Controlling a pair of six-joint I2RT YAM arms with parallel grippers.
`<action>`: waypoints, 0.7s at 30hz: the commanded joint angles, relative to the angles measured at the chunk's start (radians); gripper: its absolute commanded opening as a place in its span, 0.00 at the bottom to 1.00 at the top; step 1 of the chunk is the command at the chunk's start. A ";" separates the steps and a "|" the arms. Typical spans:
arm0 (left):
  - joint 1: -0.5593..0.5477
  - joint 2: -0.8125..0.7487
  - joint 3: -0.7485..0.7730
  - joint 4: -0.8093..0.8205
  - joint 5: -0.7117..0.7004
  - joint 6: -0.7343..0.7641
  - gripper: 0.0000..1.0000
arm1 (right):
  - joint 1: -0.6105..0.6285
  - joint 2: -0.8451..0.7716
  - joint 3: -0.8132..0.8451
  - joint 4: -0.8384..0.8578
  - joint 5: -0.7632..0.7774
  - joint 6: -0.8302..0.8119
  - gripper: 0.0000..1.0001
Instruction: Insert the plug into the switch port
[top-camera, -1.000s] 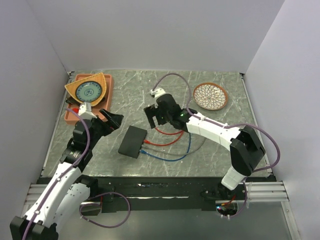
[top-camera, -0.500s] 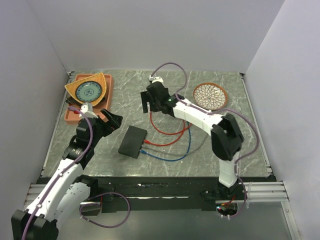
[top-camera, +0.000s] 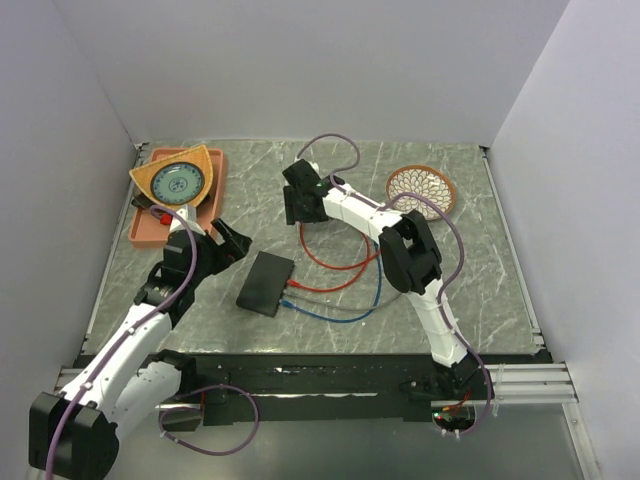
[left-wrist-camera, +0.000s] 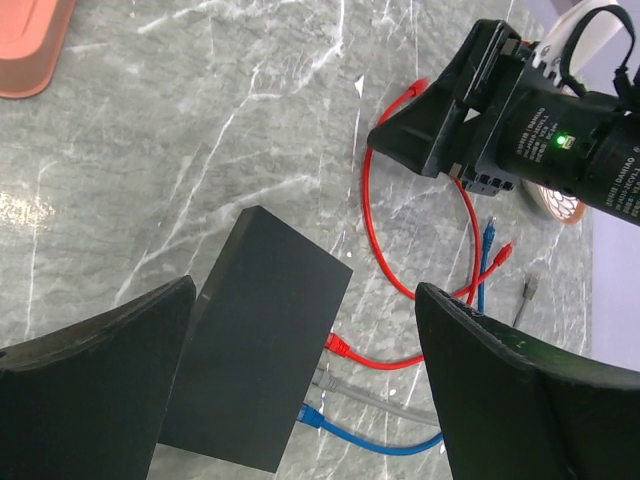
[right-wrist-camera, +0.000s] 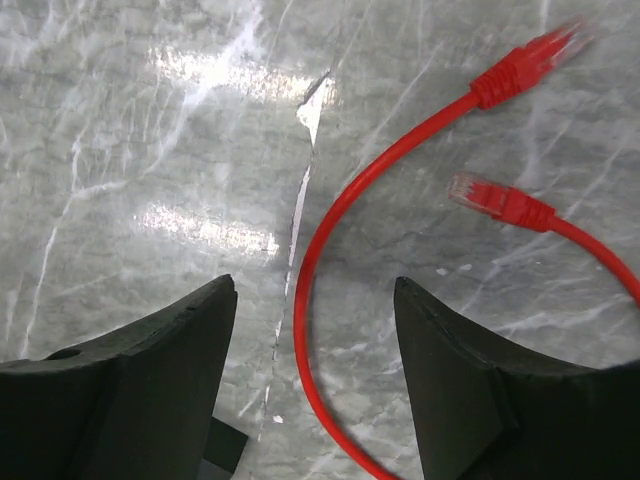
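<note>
The flat black switch box (top-camera: 265, 283) (left-wrist-camera: 255, 360) lies left of centre. Its switch ports line the edge facing the cables, where a red plug (left-wrist-camera: 338, 346), a grey plug (left-wrist-camera: 322, 380) and a blue plug (left-wrist-camera: 310, 415) sit. A loose red plug (right-wrist-camera: 520, 65) ends the red cable loop (top-camera: 335, 262) (right-wrist-camera: 310, 300), and a second red plug (right-wrist-camera: 490, 197) lies beside it. My right gripper (top-camera: 298, 210) (right-wrist-camera: 315, 290) is open, low over the table, with the red cable between its fingers and not touching them. My left gripper (top-camera: 232, 243) (left-wrist-camera: 305, 290) hangs open above the box.
An orange tray (top-camera: 148, 228) with a triangular dish (top-camera: 175, 180) on it stands at the back left. A patterned plate (top-camera: 421, 191) sits at the back right. Loose blue (left-wrist-camera: 489, 232) and grey (left-wrist-camera: 530, 288) plugs lie right of the red loop.
My right gripper has swung toward the back left, come down over the red cable loop, and its jaws have narrowed. The left gripper has shifted only slightly.
</note>
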 joint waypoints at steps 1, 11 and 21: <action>0.005 0.018 0.038 0.044 0.036 0.021 0.98 | -0.008 0.020 0.056 -0.058 -0.028 0.033 0.67; 0.004 0.041 0.024 0.054 0.050 0.020 0.98 | -0.004 0.089 0.111 -0.095 -0.018 0.015 0.47; 0.005 0.031 0.019 0.041 0.051 0.021 0.98 | 0.008 0.129 0.147 -0.115 -0.015 -0.014 0.07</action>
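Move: A loose red cable, the one not joined to the switch, passes under the right hand. The stretch to be gripped is about 4 cm below and 1 cm back. Its near plug lies some 8 cm ahead and 4 cm right of the hand, and the other red cable's free plug about 5 cm ahead, 6 cm right. The switch sits roughly 14 cm back, 10 cm left. From the idle left hand, that gripping spot is about 12 cm ahead, 15 cm right and 13 cm lower. The loose red cable is pinched a little way behind its near plug: the right hand sinks about 3.5 cm onto it, drawing back barely 1 cm as it starts down and tipping some 5 degrees steeper. Its part-open fingers narrow all the way down, ending nearly shut with the cable between their tips. ##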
